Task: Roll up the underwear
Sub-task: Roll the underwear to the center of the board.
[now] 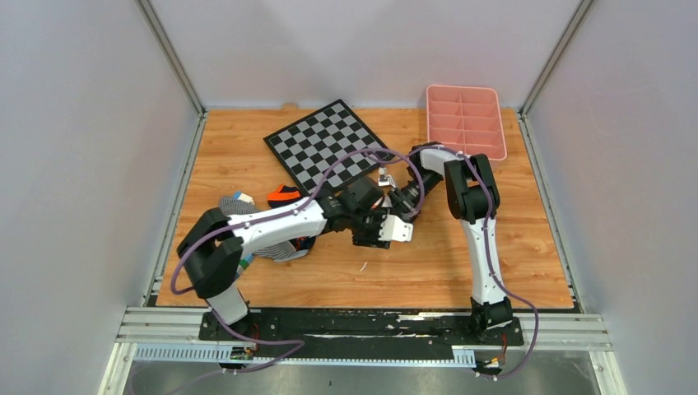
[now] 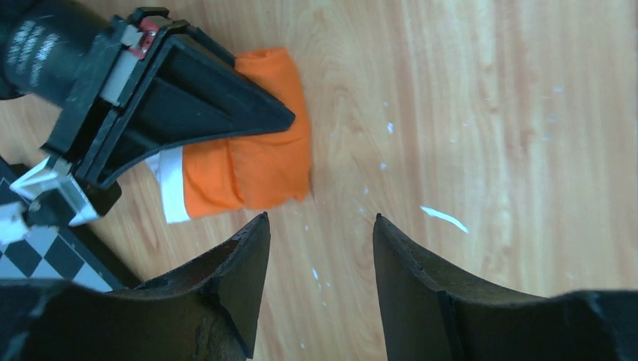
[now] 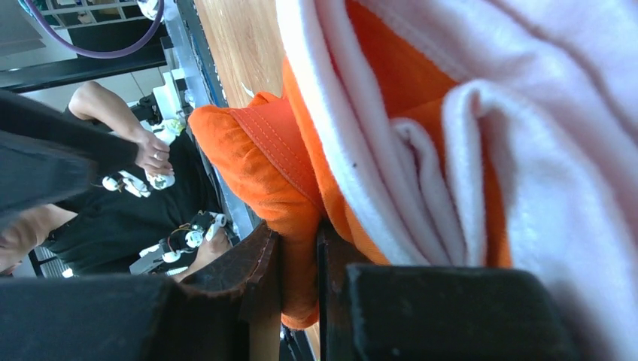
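Note:
The underwear (image 2: pixel 263 154) lies on the wooden table as a bright orange roll with a white trim band (image 2: pixel 171 184) at its left end. From the upper left, the right gripper's black fingers (image 2: pixel 203 98) press down over the roll. In the right wrist view my right gripper (image 3: pixel 299 235) is shut on a fold of the orange fabric (image 3: pixel 256 150), with white trim (image 3: pixel 451 150) bunched beside it. My left gripper (image 2: pixel 319 222) is open just in front of the roll, holding nothing. In the top view both grippers, left (image 1: pixel 380 232) and right (image 1: pixel 393 197), meet at mid-table and hide the underwear.
A chessboard (image 1: pixel 329 144) lies at the back centre, its corner (image 2: pixel 37 252) close to the roll. A pink compartment tray (image 1: pixel 465 119) stands at the back right. A navy-and-orange garment (image 1: pixel 282 196) and a striped one (image 1: pixel 233 202) lie at the left, near the left arm.

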You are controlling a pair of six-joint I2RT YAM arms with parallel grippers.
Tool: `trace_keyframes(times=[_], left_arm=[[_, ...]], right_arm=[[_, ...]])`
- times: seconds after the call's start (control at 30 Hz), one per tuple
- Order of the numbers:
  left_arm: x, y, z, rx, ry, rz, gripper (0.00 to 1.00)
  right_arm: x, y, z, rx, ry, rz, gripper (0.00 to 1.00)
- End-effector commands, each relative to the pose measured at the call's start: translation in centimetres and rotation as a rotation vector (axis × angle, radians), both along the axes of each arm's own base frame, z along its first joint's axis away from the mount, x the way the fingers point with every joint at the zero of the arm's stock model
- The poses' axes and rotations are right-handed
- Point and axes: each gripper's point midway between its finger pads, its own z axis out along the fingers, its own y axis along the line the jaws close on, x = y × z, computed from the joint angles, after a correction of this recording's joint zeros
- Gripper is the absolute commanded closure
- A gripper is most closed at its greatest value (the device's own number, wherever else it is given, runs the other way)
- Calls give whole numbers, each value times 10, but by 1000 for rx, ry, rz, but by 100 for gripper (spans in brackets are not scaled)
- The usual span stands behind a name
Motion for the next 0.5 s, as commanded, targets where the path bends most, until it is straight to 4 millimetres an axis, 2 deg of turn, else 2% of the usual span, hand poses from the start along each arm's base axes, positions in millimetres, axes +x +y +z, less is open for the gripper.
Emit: trace_keyframes(times=[0.0, 0.13, 0.3, 0.4, 0.47], left_arm=[[40, -36, 2, -51, -236, -20, 39], [50, -50, -25, -16, -259, -26, 38], [63, -50, -49, 36, -283, 3, 37], [62, -50, -64, 76, -249, 4, 38], [56, -49, -76, 107, -197, -13, 42]], right_arm=[[5, -12, -52, -72, -133, 108, 100], [4, -11, -52, -70, -132, 103, 100], [4, -11, -51, -65, -131, 102, 100], [4, -10, -51, -62, -127, 103, 100], [3, -10, -51, -62, -125, 103, 100]])
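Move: The rolled underwear lies about 8 cm ahead of my left hand, 5 cm to its right and 10 cm below. My right hand already pinches it, the bundle's middle being about 2 cm ahead of that hand, neither left nor right. From my left hand, the chessboard's middle is some 18 cm ahead and 11 cm left; the dark clothes are about 20 cm left and 1 cm ahead, both lying at table level. I bring my left hand down about 8 cm while reaching some 5 cm forward and 3 cm to the right, onto the free end of the orange roll. I swing the fingertips forward roughly 10 degrees and keep them open, so that they come down on either side of the cloth beside my right fingers. My right hand stays still, holding its pinch. ##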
